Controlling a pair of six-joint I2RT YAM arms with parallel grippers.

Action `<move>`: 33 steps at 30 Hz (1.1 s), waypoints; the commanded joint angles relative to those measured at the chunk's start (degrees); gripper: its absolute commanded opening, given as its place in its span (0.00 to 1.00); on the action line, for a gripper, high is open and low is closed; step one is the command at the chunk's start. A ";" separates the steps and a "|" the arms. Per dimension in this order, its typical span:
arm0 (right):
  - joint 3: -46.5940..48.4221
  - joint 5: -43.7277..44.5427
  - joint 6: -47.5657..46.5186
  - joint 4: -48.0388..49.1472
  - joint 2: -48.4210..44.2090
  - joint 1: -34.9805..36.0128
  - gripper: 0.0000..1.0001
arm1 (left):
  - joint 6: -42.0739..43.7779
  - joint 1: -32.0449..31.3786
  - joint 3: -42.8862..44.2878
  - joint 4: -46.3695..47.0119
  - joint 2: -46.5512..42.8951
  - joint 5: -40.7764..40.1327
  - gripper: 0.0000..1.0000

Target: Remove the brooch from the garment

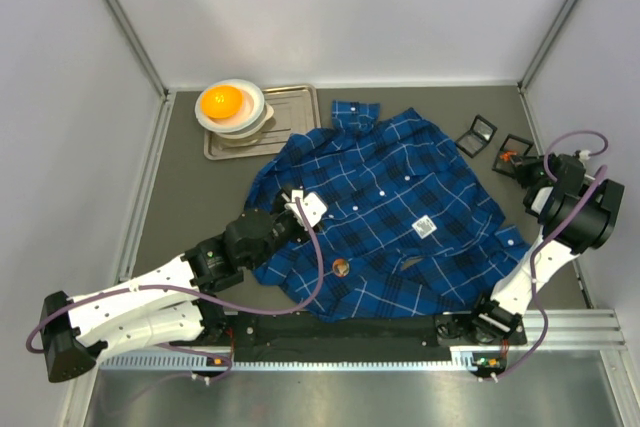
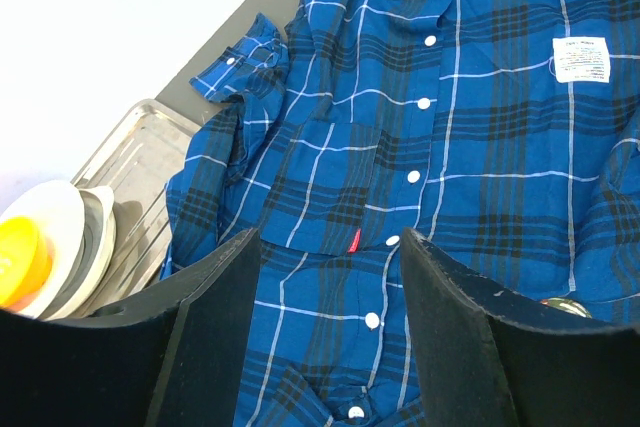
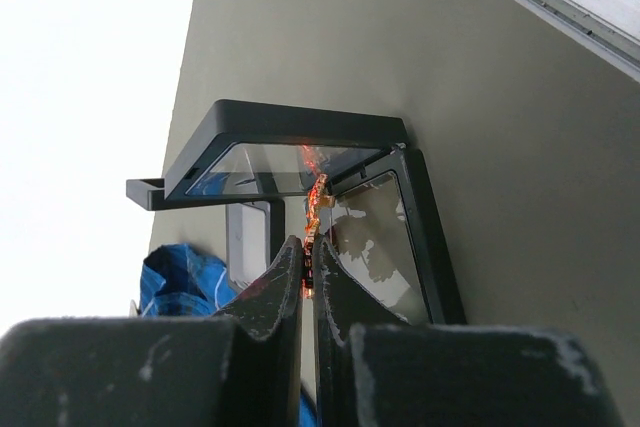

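The garment (image 1: 400,197), a dark-blue plaid shirt with white buttons and a white tag (image 1: 425,227), lies spread across the table. A small round bronze brooch (image 1: 340,267) sits on its near hem, and its edge shows in the left wrist view (image 2: 566,305). My left gripper (image 1: 300,215) hovers open over the shirt's left side, the button placket (image 2: 372,320) between its fingers. My right gripper (image 1: 520,162) is shut on a thin orange-red brooch (image 3: 318,192), held over an open black box (image 3: 300,119) off the shirt's right side.
A metal tray (image 1: 290,107) lies at the back left, with stacked white dishes (image 1: 245,112) holding an orange item (image 1: 222,102) on it. A second small black box (image 1: 476,134) stands beside the first. Grey walls enclose the table on three sides.
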 commanded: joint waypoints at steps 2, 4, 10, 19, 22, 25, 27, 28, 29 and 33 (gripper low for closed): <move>0.35 -0.44 -1.23 1.75 0.14 0.55 0.03 | -0.84 0.20 0.71 2.89 -0.73 0.77 0.63; 0.26 -0.26 -1.24 1.66 -0.21 0.55 0.05 | -0.84 0.11 0.71 2.89 -0.73 0.77 0.63; -0.18 0.44 -1.85 0.70 -1.26 0.55 0.15 | -0.93 0.20 0.71 2.80 -0.73 0.86 0.63; -0.09 1.23 -4.22 -4.13 -4.60 0.55 0.25 | -1.19 0.20 0.88 2.63 -0.90 1.03 0.63; -0.45 1.32 -4.66 -5.18 -5.83 0.55 0.29 | -1.19 0.20 0.97 2.63 -0.99 1.03 0.63; -0.97 1.23 -5.28 -6.59 -7.41 0.55 0.34 | -1.10 0.20 0.88 2.54 -1.17 1.03 0.62; -0.97 1.93 -6.15 -8.43 -8.38 0.55 0.38 | -1.19 0.20 0.88 2.54 -1.17 0.94 0.63; -0.89 2.28 -6.59 -9.57 -8.90 0.55 0.39 | -1.19 0.20 0.88 2.54 -1.08 0.94 0.62; -0.97 2.63 -7.38 -11.85 -10.30 0.55 0.40 | -1.10 0.20 0.97 2.54 -0.99 0.94 0.63; -1.67 5.18 -8.97 -20.46 -15.31 0.11 0.47 | -1.37 0.20 0.97 2.72 -0.99 0.51 0.63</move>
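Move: My right fingers are shut on the brooch. The tray of the open case it is bound for lies about 2 cm ahead and 3 cm below that hand, level sideways. The raised lid stands some 5 cm ahead and 1 cm right; the second case lies about 8 cm ahead, 11 cm left and 3 cm below. From my idle left hand the tray is roughly 60 cm right, 24 cm ahead and 21 cm below. I open my right fingers a bit under halfway and let go of the brooch over the tray, easing down about 1 cm as they part. Then I draw back some 2 cm and rise about 2 cm from the low point, away from the brooch and the lid, the hand tipping down some 5 degrees. ##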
